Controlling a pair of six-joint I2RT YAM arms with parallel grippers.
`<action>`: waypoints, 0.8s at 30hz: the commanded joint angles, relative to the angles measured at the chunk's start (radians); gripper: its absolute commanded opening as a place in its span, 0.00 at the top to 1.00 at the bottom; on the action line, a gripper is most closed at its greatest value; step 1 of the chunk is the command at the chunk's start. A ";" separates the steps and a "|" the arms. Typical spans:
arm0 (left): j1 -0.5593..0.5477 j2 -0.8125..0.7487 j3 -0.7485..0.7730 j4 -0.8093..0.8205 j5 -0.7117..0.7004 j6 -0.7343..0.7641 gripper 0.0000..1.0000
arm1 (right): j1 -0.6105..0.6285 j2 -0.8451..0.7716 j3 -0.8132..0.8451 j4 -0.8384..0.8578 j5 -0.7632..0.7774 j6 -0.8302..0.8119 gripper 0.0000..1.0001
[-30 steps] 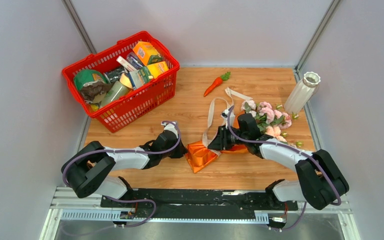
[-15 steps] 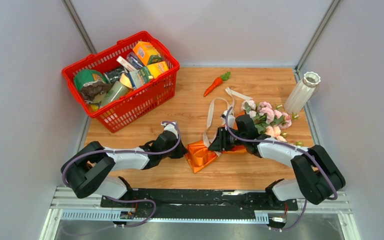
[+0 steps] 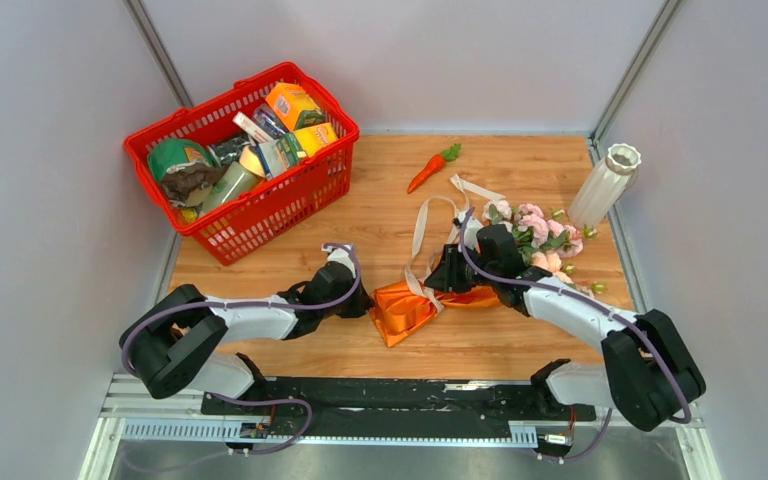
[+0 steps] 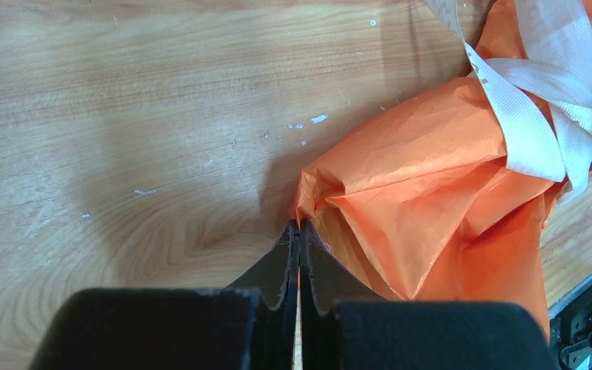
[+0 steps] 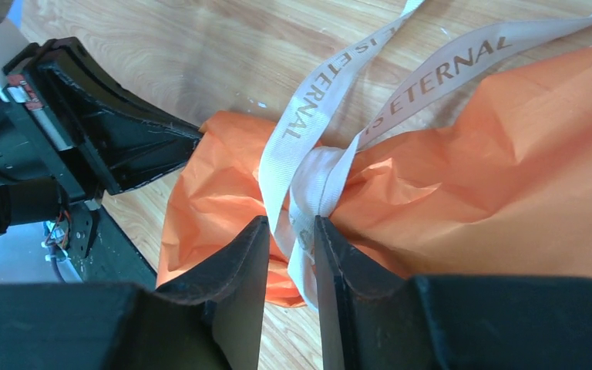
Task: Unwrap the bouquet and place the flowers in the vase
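The bouquet's orange wrapping [image 3: 405, 308] lies on the table between both arms, its cream ribbon [image 3: 422, 225] trailing toward the back. My left gripper [image 3: 368, 300] is shut on the crumpled tip of the wrapping [image 4: 432, 193], its jaws [image 4: 299, 227] pinched together. My right gripper [image 3: 440, 283] straddles the ribbon's knot [image 5: 312, 185], and the jaws [image 5: 291, 223] are still partly open around it. The pink flowers [image 3: 540, 232] stick out behind the right arm. The white ribbed vase [image 3: 605, 185] stands upright at the far right.
A red basket [image 3: 270, 210] full of groceries sits at the back left. A small toy carrot [image 3: 432, 168] lies near the back middle. Grey walls close in both sides, and the vase stands close to the right wall.
My right gripper has shifted slightly back and right. The left gripper has stayed put on the paper tip.
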 commanded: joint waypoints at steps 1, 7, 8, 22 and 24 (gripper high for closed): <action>-0.007 -0.011 -0.017 -0.033 -0.006 0.010 1.00 | 0.012 0.032 0.053 0.000 0.051 -0.027 0.69; -0.006 0.001 -0.014 -0.021 0.000 0.007 1.00 | 0.042 0.091 0.081 -0.029 0.089 -0.046 0.69; -0.007 0.003 -0.014 -0.019 0.000 0.007 1.00 | 0.048 0.095 0.083 -0.032 0.101 -0.046 0.69; -0.007 0.049 -0.004 -0.090 -0.067 0.003 1.00 | 0.070 -0.093 0.200 -0.146 0.398 -0.072 0.94; -0.007 0.046 -0.011 -0.076 -0.063 0.000 1.00 | 0.070 -0.084 0.230 -0.160 0.395 -0.070 0.97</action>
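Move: The ribbon knot sits just under the right hand's part-open fingers, about 3 cm below, 1 cm ahead and 1 cm left. From that hand, the wrapper's tail end lies some 5 cm back and 6 cm left, the loose ribbon loop about 10 cm straight ahead, and the flower heads roughly 19 cm right and 8 cm ahead. For the left hand, the knot lies about 10 cm right, 2 cm ahead and 2 cm higher. Sinking about 2 cm onto the knot and edging forward, the right hand shuts its part-open fingers and pinches the ribbon there, then pulls it up some 5 cm while going forward and slightly right, its fingers tipping up and swinging clockwise. The left hand stays put, keeping its pinch on the wrapper's edge as an anchor. ##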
